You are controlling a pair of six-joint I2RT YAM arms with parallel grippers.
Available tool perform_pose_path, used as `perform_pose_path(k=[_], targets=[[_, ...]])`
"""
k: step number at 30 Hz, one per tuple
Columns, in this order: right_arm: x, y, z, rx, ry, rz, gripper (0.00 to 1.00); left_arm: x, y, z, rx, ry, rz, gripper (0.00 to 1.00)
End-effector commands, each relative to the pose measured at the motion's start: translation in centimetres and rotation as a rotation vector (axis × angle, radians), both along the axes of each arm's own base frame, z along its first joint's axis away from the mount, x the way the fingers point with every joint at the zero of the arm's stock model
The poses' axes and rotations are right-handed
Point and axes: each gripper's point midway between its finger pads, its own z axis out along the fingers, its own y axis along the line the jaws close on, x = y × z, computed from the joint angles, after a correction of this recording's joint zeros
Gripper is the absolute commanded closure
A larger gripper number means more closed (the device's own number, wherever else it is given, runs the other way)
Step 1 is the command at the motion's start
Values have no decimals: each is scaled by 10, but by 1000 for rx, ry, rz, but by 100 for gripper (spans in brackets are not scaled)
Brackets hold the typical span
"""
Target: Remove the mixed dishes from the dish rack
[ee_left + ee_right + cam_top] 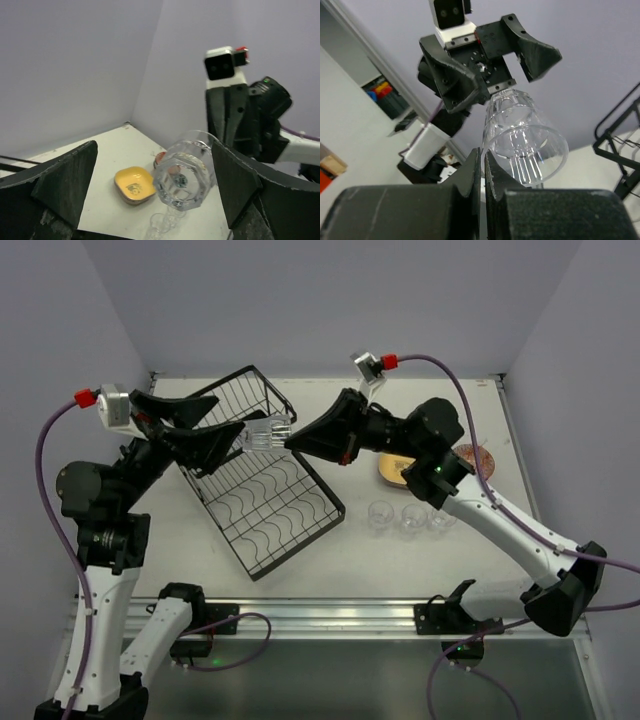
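A clear glass cup (268, 432) hangs on its side in the air over the black wire dish rack (272, 502). My right gripper (291, 441) is shut on the cup's rim, one finger inside the wall and one outside (483, 159). The cup's mouth (525, 140) faces the right wrist camera. My left gripper (231, 416) stands open, its fingers (62, 182) wide on either side of the cup's faceted base (184, 175). I see no dishes in the rack's flat tray part.
Three more glass cups (411, 517) stand in a row on the table right of the rack. Behind them sit a yellow plate (394, 471) and a red-brown bowl (476, 455), partly hidden by the right arm. Walls close in the back and sides.
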Motion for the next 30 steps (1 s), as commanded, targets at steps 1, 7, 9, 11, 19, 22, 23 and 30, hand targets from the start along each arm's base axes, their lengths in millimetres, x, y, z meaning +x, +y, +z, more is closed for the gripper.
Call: perform_pose_path(k=[1,7,9,11,19,22,23,30], targets=[[8,-14,2,-32,-60,-130,100,18,28,3,60,31,227,0],[46,-52,-67,-419,1,-466,100,34,102,-21,259,126,684,0],[61,-79,-108,-598,62,-613,100,35,120,-38,343,169,771,0],[65,-102,-131,-712,69,-701,100,35,132,-51,366,214,835,0],[32,-184,-255,-1315,212,-785,100,29,142,-105,450,316,863,0],[18,-198,-290,-1429,285,-782,100,27,148,-117,467,335,894,0],[16,-201,-296,-1449,297,-796,100,29,151,-121,474,350,905,0],[0,-204,-356,-1589,405,-787,100,35,154,-124,509,395,922,0]])
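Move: The set-down spot, open table just on the base side of the row of three glasses, lies about 44 cm below the right hand, some 21 cm to its right and level fore-and-aft. From that hand, the leftmost standing glass is 5 cm ahead and 18 cm right, the middle one 5 ahead and 25 right, the yellow bowl about 19 ahead and 24 right. The held glass lies roughly 6 cm right and 2 cm back of the left hand. The glass, pinched by its rim and lying sideways, is swung mouth-up and carried down about 35 cm and 20 cm right by the right arm, bulging forward then back, towards open table beside the standing glasses; its fingers turn to point steeply down and stay shut. The left hand, already open, withdraws left, then down, turning counter-clockwise to point forward. ##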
